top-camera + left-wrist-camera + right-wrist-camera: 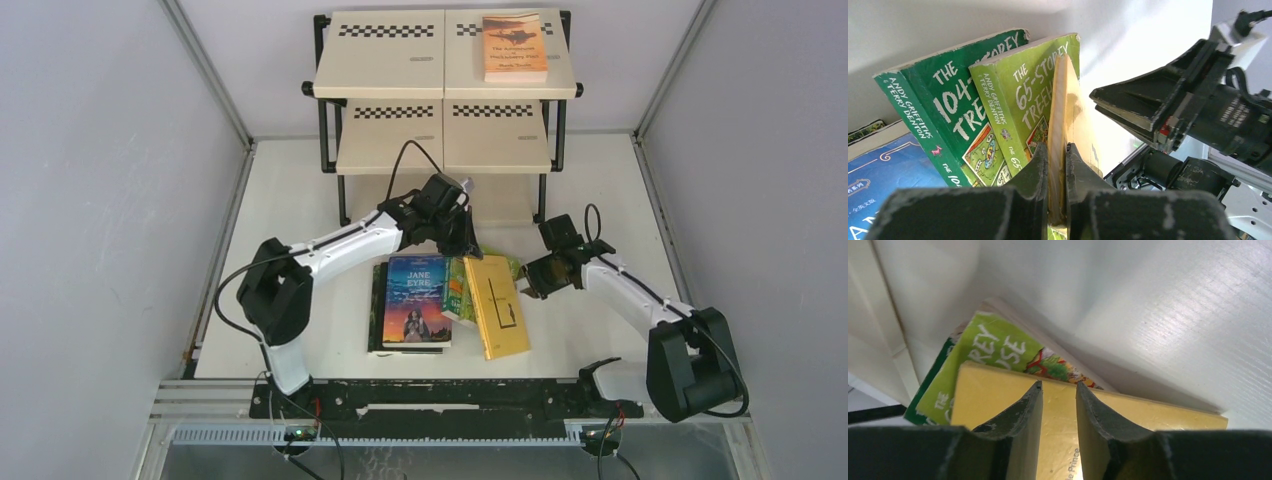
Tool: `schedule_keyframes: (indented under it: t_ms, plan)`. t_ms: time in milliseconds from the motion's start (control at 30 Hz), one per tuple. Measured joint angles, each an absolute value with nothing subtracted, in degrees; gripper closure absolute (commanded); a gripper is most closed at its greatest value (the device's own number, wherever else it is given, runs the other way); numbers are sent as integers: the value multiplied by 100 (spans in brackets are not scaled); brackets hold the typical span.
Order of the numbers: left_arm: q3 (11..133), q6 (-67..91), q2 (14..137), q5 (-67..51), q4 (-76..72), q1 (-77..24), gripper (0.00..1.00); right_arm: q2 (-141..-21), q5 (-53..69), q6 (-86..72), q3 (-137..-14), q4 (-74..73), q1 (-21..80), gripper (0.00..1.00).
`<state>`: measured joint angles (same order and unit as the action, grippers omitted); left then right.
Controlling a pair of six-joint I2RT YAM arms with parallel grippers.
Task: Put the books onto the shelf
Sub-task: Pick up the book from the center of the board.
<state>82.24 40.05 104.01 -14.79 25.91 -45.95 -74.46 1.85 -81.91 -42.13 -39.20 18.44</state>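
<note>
The yellow book [497, 308] lies tilted on two green books [459, 290], right of the blue Jane Eyre [415, 298], which lies on a black book [376, 312]. My left gripper [462, 238] is shut on the yellow book's far edge; the left wrist view shows that edge [1068, 107] clamped in the gripper [1058, 161], beside the green covers [1020, 95]. At the book's right edge, my right gripper [526, 282] is open. The right wrist view shows the yellow cover [998, 390] behind the parted gripper [1058, 388], not between its jaws. An orange book [515, 47] lies on the shelf [390, 60].
The shelf's middle tier [400, 145] stands just behind the left arm's wrist. Grey walls close in the white table [290, 210] on both sides. My right gripper [1148, 112] sits close to the yellow book in the left wrist view.
</note>
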Motion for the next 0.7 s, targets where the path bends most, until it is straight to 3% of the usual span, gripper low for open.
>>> schedule_keyframes:
  t_ms: [700]
  plan:
    - [8217, 4032, 10084, -1201, 2823, -4637, 100, -5822, -344, -6901, -4359, -4403, 1887, 36]
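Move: The yellow book is already pinched by its raised left edge in the left gripper, its middle about 10 cm back, 4 cm right and 6 cm below that hand. From the right hand, beside its low right edge, its middle lies roughly 6 cm left and 4 cm back, near level in height. Under it, the 65-Storey book lies some 7 cm back, 3 cm right and 11 cm below the left hand; Jane Eyre is about 9 cm back, 11 cm left, equally low. Raise the right gripper about 6 cm, up and clear of the yellow book's right edge, easing some 2 cm to the right. Swing its fingertips forward about 15 degrees with a slight counter-clockwise turn, and spread the fingers from about a third to nearly two thirds open. Meanwhile keep the left pinch on the book's left edge and lift it only 1.5 cm. ##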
